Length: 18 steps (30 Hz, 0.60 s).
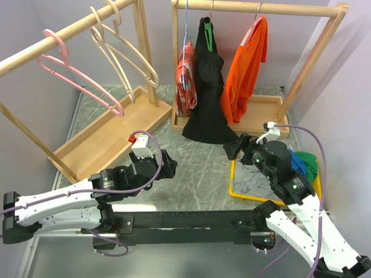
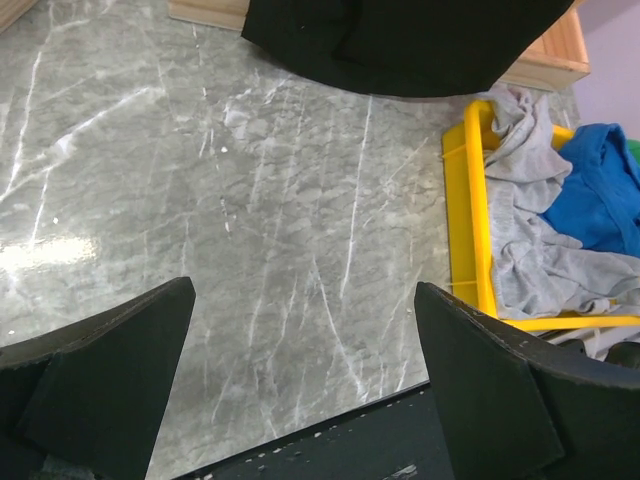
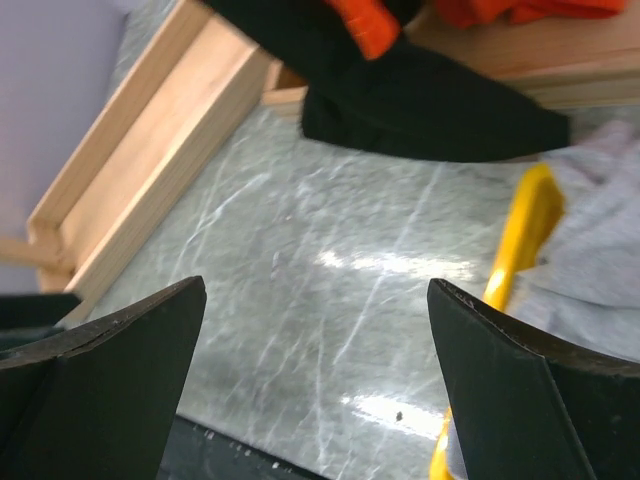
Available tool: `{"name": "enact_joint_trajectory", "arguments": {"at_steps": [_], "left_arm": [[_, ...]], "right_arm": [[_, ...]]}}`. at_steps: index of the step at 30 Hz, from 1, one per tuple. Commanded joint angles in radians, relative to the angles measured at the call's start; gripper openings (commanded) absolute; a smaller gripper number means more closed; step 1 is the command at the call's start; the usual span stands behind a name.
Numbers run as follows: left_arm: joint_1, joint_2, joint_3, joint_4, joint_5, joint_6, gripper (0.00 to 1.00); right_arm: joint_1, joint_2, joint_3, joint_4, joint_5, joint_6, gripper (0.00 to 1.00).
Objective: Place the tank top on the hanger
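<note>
The royal-blue tank top (image 1: pixel 298 162) (image 2: pixel 600 195) lies crumpled in a yellow tray (image 1: pixel 232 179) (image 2: pixel 478 200) at the right, partly hidden behind my right arm. The pink hanger (image 1: pixel 75 74) hangs on the left wooden rail, far from both grippers. My left gripper (image 1: pixel 168 164) (image 2: pixel 305 290) hovers open over bare marble, left of the tray, nothing between its fingers. Open too is my right gripper (image 1: pixel 236 147) (image 3: pixel 316 287), which sits at the tray's far-left corner over the table and holds nothing.
A grey garment (image 1: pixel 255 180) (image 2: pixel 530 250) and a green one (image 1: pixel 311 163) share the tray. Two cream hangers (image 1: pixel 128 51) hang beside the pink one. The back rack holds red (image 1: pixel 186 78), black (image 1: pixel 208 110) (image 3: pixel 420 100) and orange (image 1: pixel 246 69) clothes.
</note>
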Motion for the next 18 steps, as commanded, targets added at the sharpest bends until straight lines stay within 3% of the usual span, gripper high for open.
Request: {"name": "enact_joint_trajectory", "arguments": {"at_steps": [1,10,12,16,18], "left_arm": [[-0.002,-0.009,0.037,-0.022,-0.025,0.017,0.99],[-0.001,0.005,0.067,-0.025,-0.017,0.037,0.99],[-0.002,0.006,0.067,-0.022,-0.013,0.045,0.99],[0.001,0.014,0.060,0.006,-0.002,0.060,0.99],[0.000,0.028,0.060,0.023,0.007,0.074,0.99]], "right_arm": [[0.005,-0.001,0.039,-0.049,0.175,0.050,1.00],[-0.060,0.260,0.138,-0.171,0.405,0.179,1.00],[-0.167,0.336,0.175,-0.208,0.463,0.208,1.00],[-0.516,0.421,0.171,-0.150,0.291,0.179,1.00],[-0.668,0.488,0.171,-0.153,0.289,0.215,1.00]]}}
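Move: The blue cloth in the yellow bin lies about 22 cm to the right of the right hand, some 6 cm farther out and 20 cm below. The grey cloth beside it is about 10 cm right and 3 cm ahead of that hand, the green one some 35 cm right and 4 cm ahead, at the same depth. From the left hand, the blue cloth is roughly 46 cm right, 9 cm ahead and 17 cm down. The open right hand swings about 15 cm right, forward and down towards the blue cloth, turning clockwise some 45 degrees. ##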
